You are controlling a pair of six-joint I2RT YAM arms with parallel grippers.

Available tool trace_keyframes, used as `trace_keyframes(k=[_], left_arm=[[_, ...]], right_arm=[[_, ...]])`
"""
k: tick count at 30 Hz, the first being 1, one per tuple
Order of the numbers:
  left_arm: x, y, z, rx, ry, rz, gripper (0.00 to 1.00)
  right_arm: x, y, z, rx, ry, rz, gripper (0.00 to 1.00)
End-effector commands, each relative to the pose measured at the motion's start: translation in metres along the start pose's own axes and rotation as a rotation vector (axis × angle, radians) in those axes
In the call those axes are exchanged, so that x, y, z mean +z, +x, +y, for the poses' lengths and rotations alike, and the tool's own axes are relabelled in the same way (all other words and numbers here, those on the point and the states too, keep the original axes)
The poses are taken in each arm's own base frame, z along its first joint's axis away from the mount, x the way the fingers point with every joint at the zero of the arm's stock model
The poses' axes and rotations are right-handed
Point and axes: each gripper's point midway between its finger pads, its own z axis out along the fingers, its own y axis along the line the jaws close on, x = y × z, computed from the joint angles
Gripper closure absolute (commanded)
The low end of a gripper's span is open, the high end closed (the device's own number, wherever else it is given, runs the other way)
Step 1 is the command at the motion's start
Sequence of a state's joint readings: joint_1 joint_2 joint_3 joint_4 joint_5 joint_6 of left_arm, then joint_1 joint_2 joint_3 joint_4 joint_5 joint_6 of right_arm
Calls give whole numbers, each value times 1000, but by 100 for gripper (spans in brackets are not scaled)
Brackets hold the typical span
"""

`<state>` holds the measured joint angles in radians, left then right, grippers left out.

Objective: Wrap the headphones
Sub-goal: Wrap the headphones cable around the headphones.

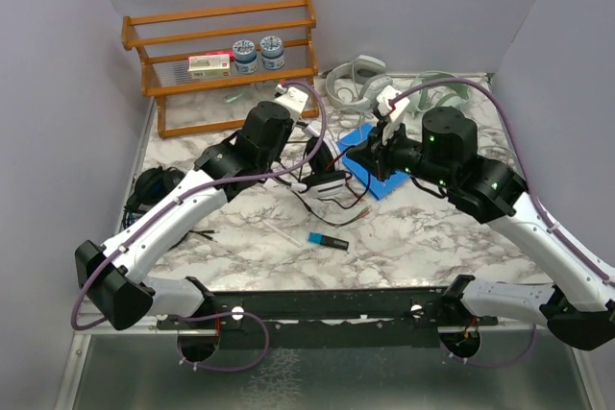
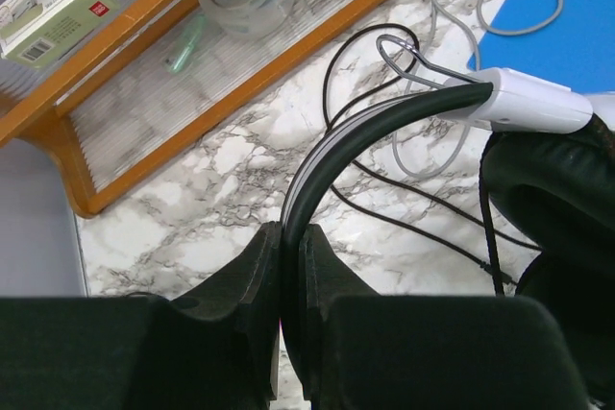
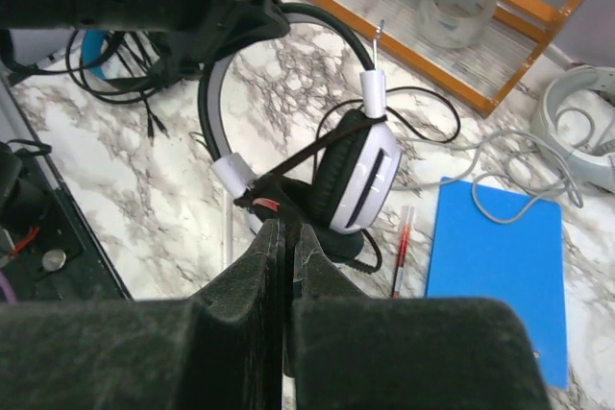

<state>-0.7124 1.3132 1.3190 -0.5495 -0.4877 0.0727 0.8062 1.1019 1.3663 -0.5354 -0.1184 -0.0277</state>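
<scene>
The white-and-black headphones are held up over the middle of the marble table. My left gripper is shut on their black headband, seen from above at the left gripper. My right gripper sits just to the right of the ear cups, shut on the thin black cable that runs across them. More of the cable loops loosely on the table. A pale grey-white pair lies at the back. An all-black pair lies at the left edge.
A wooden rack with jars and a box stands at the back left, a tape roll on its base. A blue pad lies under the right gripper, with a red pen beside it. A small blue stick lies nearer the front.
</scene>
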Motion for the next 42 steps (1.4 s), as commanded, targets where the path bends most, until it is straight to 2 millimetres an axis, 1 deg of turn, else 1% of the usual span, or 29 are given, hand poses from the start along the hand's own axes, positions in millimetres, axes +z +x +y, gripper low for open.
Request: trace_keyframes(k=[1,3,7,10,13,17,19,21,23,24,25,27,28,30,34,37,38,41,42], left_arm=[[-24,-24,-4,39,90,-135,100],[-31,-24,-15,52,162,-160,100],[-51,-29,-19,56,240,-219,100],[-66,-30,-23,45,300,-234,100],[-76,-26,-33,16,377,-187,100],[-89,-22,-50,-14,488,-149,100],[-99,-24,-57,-31,551,-164,100],[-109,-28,-60,-79,585,-173,100],[-119,-35,-62,-186,604,-166,100],[-125,-38,-65,-217,637,-166,100],[-133,-41,-72,-240,693,-168,100],[-152,-47,-85,-279,806,-168,100],[-158,-50,-87,-297,835,-169,100],[-169,-56,-89,-326,872,-170,100],[-184,-68,-89,-402,914,-160,100],[-195,-80,-92,-466,962,-137,100],[-198,-85,-93,-480,978,-133,100],[-205,-99,-92,-523,999,-117,100],[-208,-104,-92,-536,1006,-112,100]], right_arm=[[-10,-13,-19,-85,99,-8,97],[-7,-10,-26,-105,130,23,96],[-4,3,-50,-133,253,106,99],[-6,5,-63,-147,332,114,99],[-6,2,-72,-156,381,88,99],[0,4,-75,-161,399,66,99],[5,11,-74,-155,388,75,99],[11,20,-69,-148,359,90,98],[15,30,-62,-130,320,102,98],[17,35,-59,-120,304,97,96],[19,40,-57,-109,294,90,95],[19,47,-53,-80,284,57,87],[18,50,-51,-68,279,40,84],[15,50,-48,-44,270,6,80],[7,50,-45,-16,264,-53,79],[2,52,-38,2,236,-128,74],[-3,50,-36,13,228,-170,72],[-7,49,-26,16,176,-280,63],[-6,54,-23,35,161,-299,60]])
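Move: The left hand holds the white-and-black headphones by the headband, with the ear cups about 13 cm to its right, 10 cm back and a few cm lower. The blue marker, over which they are taken, is roughly 18 cm right, 19 cm back and 26 cm below. From the right hand, shut on the cable, the cups lie about 5 cm left, level fore and aft, 9 cm lower; the blue folder is some 13 cm ahead, 14 cm right, 33 cm down. Back, to the right and finally upward, the left hand carries the headphones some 15 cm back towards the space over the marker, rolling its left side down and turning clockwise about 30 degrees while keeping its grip on the headband. The right hand first draws the cable about 5 cm forward and rightward, then sinks, eases back, and parts its fingers around the cable. ##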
